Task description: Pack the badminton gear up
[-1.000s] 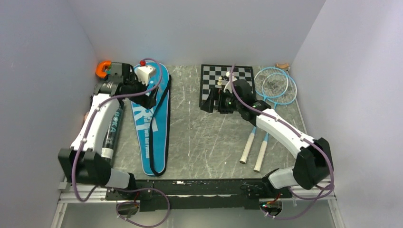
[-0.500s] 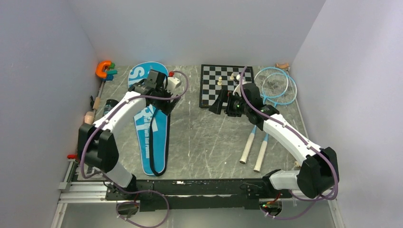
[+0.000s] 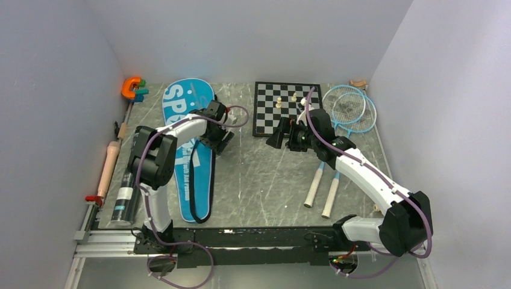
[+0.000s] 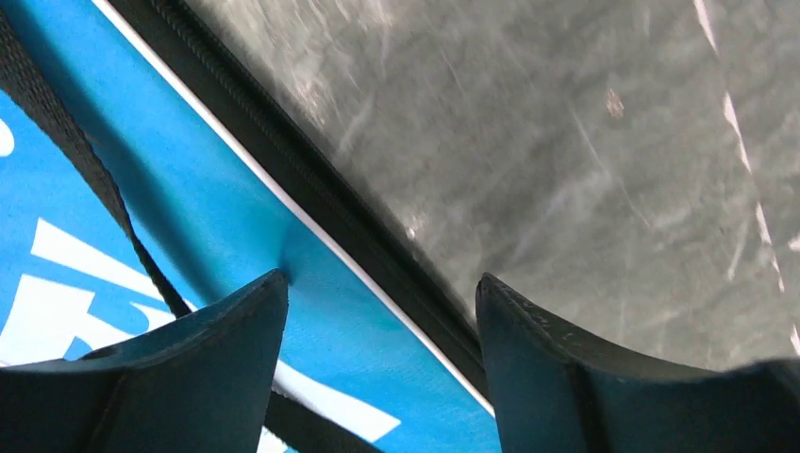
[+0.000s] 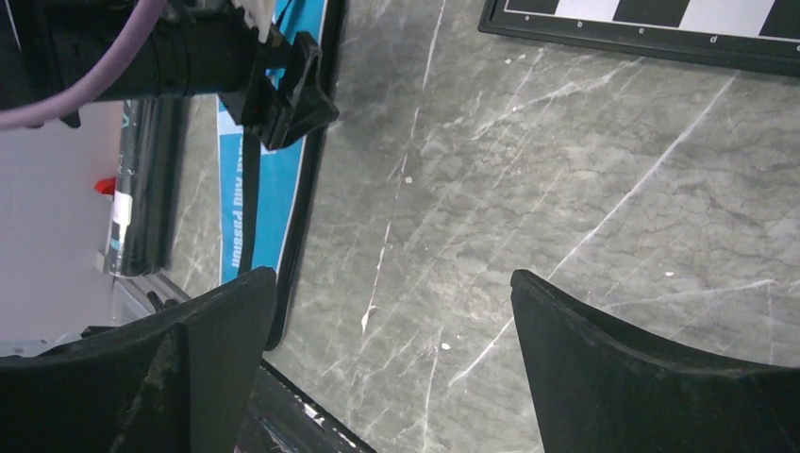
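The blue racket bag [image 3: 187, 156] lies flat left of centre. My left gripper [image 3: 220, 142] is low at its right edge, jaws open. In the left wrist view, one of the left gripper's [image 4: 382, 283] fingers rests over the bag's blue cloth [image 4: 141, 208] and the other over the table, with the black zipper edge [image 4: 358, 236] between them. Two light-blue rackets [image 3: 349, 109] lie at the right, white handles [image 3: 313, 189] pointing toward me. The black tube [image 3: 125, 197] lies by the left wall. My right gripper [image 3: 278, 135] hovers open over bare table [image 5: 391, 283], nothing in it.
A chessboard [image 3: 284, 108] with a few pieces sits at the back centre, just behind my right gripper. An orange clamp tool [image 3: 131, 88] is in the back left corner. A wooden rod [image 3: 108, 168] lies along the left wall. The bag's black strap [image 3: 196, 180] runs down its length.
My left arm came down from above the bag to its right edge, and its jaws narrowed a little. My right gripper shifted slightly right.
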You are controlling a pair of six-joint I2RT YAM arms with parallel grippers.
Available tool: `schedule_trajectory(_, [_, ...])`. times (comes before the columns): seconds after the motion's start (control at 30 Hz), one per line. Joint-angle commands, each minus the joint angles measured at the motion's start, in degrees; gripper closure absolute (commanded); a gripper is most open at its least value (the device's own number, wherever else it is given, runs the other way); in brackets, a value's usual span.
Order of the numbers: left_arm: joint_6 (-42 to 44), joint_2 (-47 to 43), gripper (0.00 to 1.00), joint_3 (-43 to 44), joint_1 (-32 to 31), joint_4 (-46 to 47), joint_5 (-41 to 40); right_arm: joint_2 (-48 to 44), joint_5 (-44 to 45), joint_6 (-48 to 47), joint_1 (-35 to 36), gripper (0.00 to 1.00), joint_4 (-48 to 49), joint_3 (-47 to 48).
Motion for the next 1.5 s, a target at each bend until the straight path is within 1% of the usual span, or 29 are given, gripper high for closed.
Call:
schedule_trajectory(0.0, [-2.02, 2.64, 0.28, 5.47, 1.35, 0.14, 0.56, -0.93, -0.14, 0.30, -0.20, 0.04, 2.01, -0.31])
schedule_trajectory(0.07, [-2.11, 3.09, 0.32, 6.07, 2.18, 0.15, 1.80, -0.69, -0.38, 0.07, -0.15, 0.04, 2.00, -0.27])
schedule_trajectory(0.3, [-2.10, 3.16, 0.34, 5.52, 4.44, 0.34, 5.31, -0.19, -1.11, -0.18, -0.24, 0.06, 2.13, -0.22])
schedule_trajectory(0.4, [-1.68, 3.73, 0.38, 4.57, 5.10, 0.75, 5.62, -0.07, -1.23, -0.18, -0.14, 0.07, 1.99, -0.21])
schedule_trajectory(0.47, [-1.30, 4.20, 0.43, 4.13, 5.29, 1.00, 5.92, -0.02, -1.31, -0.27, -0.19, 0.08, 1.77, 0.00])
schedule_trajectory(0.57, [-1.03, 4.38, 0.55, 3.69, 5.48, 1.34, 7.37, -0.08, -1.44, -0.43, -0.22, 0.11, 1.35, 0.42])
schedule_trajectory(0.67, [-0.73, 4.91, 0.61, 3.82, 5.49, 1.09, 8.36, -0.04, -1.47, -0.53, -0.17, 0.14, 0.97, 0.86])
schedule_trajectory(0.73, [-0.35, 5.56, 0.63, 4.02, 5.50, 0.85, 8.59, -0.08, -1.47, -0.66, -0.22, 0.17, 0.58, 1.18])
schedule_trajectory(0.77, [-0.28, 5.77, 0.63, 3.95, 5.49, 0.97, 8.60, -0.09, -1.45, -0.77, -0.22, 0.17, 0.44, 1.27])
schedule_trajectory(0.8, [-0.31, 6.01, 0.60, 3.98, 5.49, 0.93, 8.62, -0.06, -1.42, -0.86, -0.19, 0.18, 0.41, 1.36])
schedule_trajectory(0.9, [-0.47, 6.21, 0.46, 4.86, 5.49, -0.06, 9.15, -0.10, -1.58, -0.97, -0.22, 0.17, 0.08, 1.46])
schedule_trajectory(0.97, [-0.50, 5.57, 0.39, 4.61, 5.49, 0.35, 9.40, -0.18, -1.71, -1.02, -0.24, 0.17, 0.12, 1.46])
schedule_trajectory(1.0, [-0.42, 5.50, 0.38, 4.56, 5.49, 0.39, 9.35, -0.13, -1.90, -0.98, -0.23, 0.17, 0.28, 1.36])
schedule_trajectory(1.07, [-0.12, 5.78, 0.39, 4.79, 5.56, 0.18, 8.93, -0.12, -2.08, -0.90, -0.14, 0.17, 0.40, 1.23])
schedule_trajectory(1.13, [-0.02, 6.03, 0.43, 4.62, 5.65, 0.21, 8.71, -0.20, -2.07, -0.89, -0.21, 0.18, 0.62, 1.04])
schedule_trajectory(1.3, [0.37, 6.27, 0.58, 4.03, 6.09, 0.80, 8.68, -0.59, -1.88, -1.22, -0.24, 0.22, 0.51, 0.48])
schedule_trajectory(1.37, [0.40, 6.43, 0.67, 4.17, 6.11, 0.90, 8.17, -0.88, -1.54, -1.32, -0.24, 0.24, 0.45, 0.26])
schedule_trajectory(1.4, [0.23, 6.66, 0.69, 4.69, 6.04, 0.52, 8.01, -1.06, -1.45, -1.33, -0.22, 0.24, 0.36, 0.19])
schedule_trajectory(1.47, [0.06, 7.31, 0.67, 5.46, 5.67, -0.19, 7.03, -1.43, -1.33, -1.37, -0.26, 0.25, 0.33, 0.02])
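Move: Just ahead of the left fingers, about 3 cm on and 1 cm below the tips, is the stretch of the badminton bag's zipped right edge that they go for. The black strap runs some 7 cm to the hand's left, and the chessboard's middle is about 20 cm ahead and 28 cm right, 3 cm lower. From the right hand that bag edge is roughly 9 cm ahead, 24 cm left and 16 cm below. Feeling along the bag's zipped edge, the left hand slides forward about 3 cm and slightly left, sinking a little under 1 cm and tilting some 5 to 10 degrees, with a small sideways waver. Its fingers narrow, part again, then close to about a third open, the tips astride the white piping and seeming to touch the zip band on one side and the blue cloth on the other. ##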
